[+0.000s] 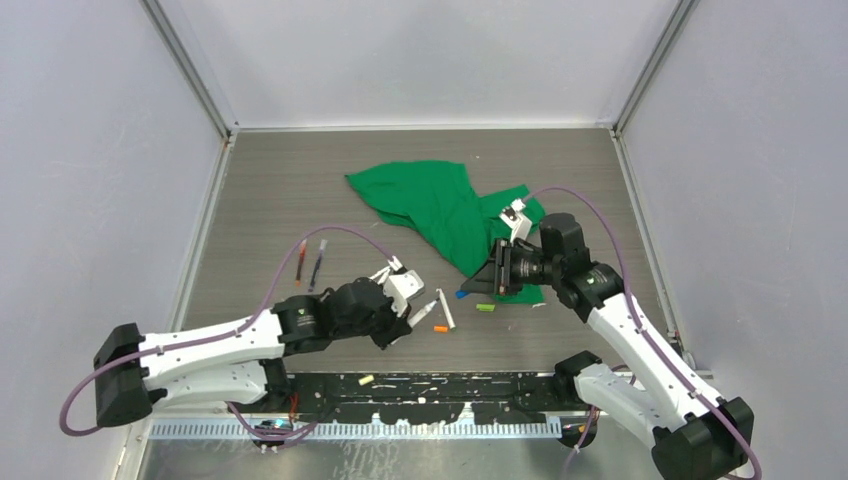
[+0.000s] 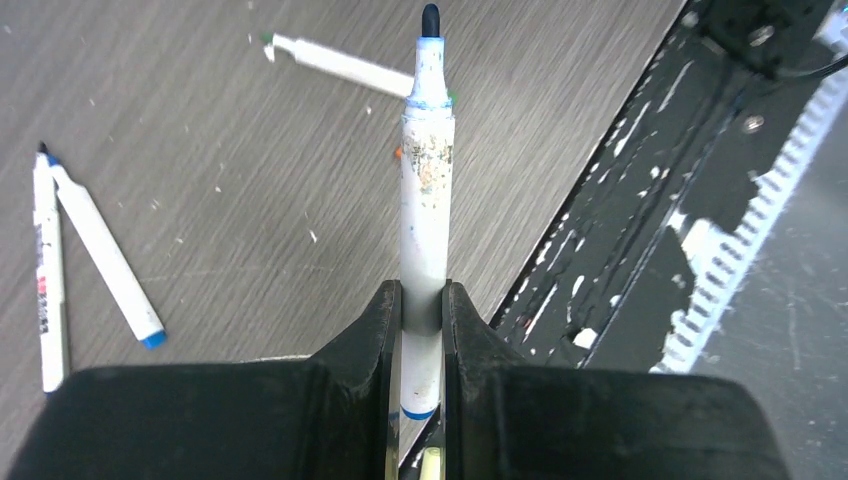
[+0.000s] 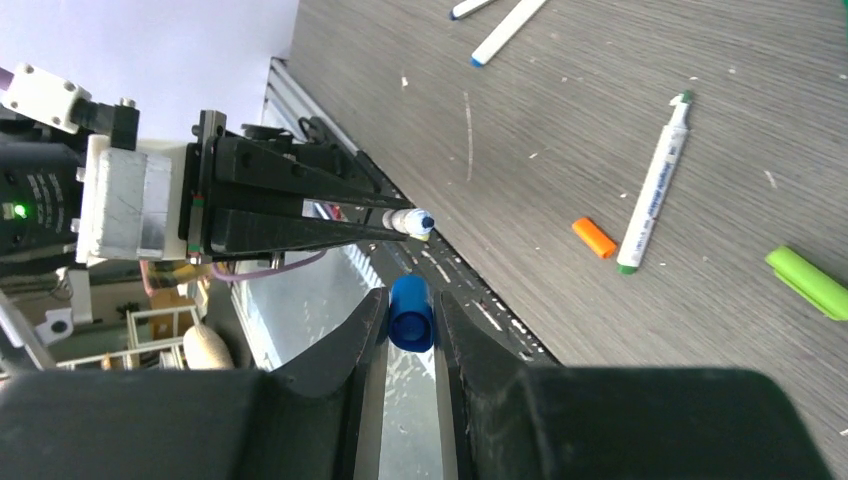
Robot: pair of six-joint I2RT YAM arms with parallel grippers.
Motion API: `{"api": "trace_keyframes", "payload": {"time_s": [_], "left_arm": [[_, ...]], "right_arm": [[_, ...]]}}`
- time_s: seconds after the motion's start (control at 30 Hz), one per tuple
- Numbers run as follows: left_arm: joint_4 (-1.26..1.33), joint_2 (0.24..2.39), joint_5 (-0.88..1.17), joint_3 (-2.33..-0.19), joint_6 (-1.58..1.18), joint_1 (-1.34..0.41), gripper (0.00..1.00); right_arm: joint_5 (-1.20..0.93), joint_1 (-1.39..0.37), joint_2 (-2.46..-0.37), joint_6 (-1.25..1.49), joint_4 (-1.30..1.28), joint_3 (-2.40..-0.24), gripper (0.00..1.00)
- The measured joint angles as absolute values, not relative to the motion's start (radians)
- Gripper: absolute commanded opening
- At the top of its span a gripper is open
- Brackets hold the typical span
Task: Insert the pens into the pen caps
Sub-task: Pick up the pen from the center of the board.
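Note:
My left gripper (image 2: 423, 300) is shut on a white pen (image 2: 424, 200) with a blue tip, which sticks straight out past the fingers. Held well above the table, its tip (image 3: 415, 222) points at the right gripper (image 3: 410, 310). That gripper is shut on a blue pen cap (image 3: 411, 312), a short gap from the tip. In the top view the held pen (image 1: 424, 310) and blue cap (image 1: 463, 294) face each other. A green-tipped pen (image 3: 655, 190), an orange cap (image 3: 594, 237) and a green cap (image 3: 808, 283) lie on the table.
A crumpled green cloth (image 1: 440, 210) lies at the back centre, partly under the right arm. Two more pens (image 1: 308, 264) lie side by side at the left. A small yellow cap (image 1: 366, 380) rests on the black rail (image 1: 480, 385) along the near edge.

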State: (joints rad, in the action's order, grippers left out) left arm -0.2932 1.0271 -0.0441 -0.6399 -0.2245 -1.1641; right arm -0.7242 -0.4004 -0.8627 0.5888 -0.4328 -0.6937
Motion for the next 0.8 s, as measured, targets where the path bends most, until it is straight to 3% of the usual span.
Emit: {"api": "trace_keyframes", "payload": {"time_s": [0.3,0.8], "left_arm": [[-0.382,0.944,0.027,-0.783,-0.12,-1.177,0.0],[-0.455,0.938,0.094,-0.786,-0.045,-1.178,0.0]], "right_arm": [[-0.814,-0.399,-0.885,0.533,-0.536,-0.807,0.15],[-0.889,-0.399,-0.896,0.607,-0.456,-0.773,0.15]]}}
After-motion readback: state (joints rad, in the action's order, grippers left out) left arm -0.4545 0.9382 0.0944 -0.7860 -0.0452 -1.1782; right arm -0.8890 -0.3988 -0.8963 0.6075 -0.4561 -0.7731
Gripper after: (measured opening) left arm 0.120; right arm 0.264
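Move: The left hand holds the blue pen about 10 cm above the table; the blue cap in the right fingers is some 11 cm to its right, 6 cm ahead and 7 cm higher. The green-ended pen lies about 8 cm right and 6 cm ahead of the left hand, the orange cap 7 cm right and 2 cm ahead. From the right hand, the blue pen's middle is roughly 9 cm left, 4 cm back and 6 cm below. Upward first: the left arm carries the blue pen some 7 cm higher, sinks back about a centimetre and settles, easing some 2 cm back and turning about 15 degrees clockwise, so the pen comes nearer the blue cap. The right arm also rises, about 3.5 cm, drawing slightly back and turning a little counter-clockwise. Both grippers keep their hold. ##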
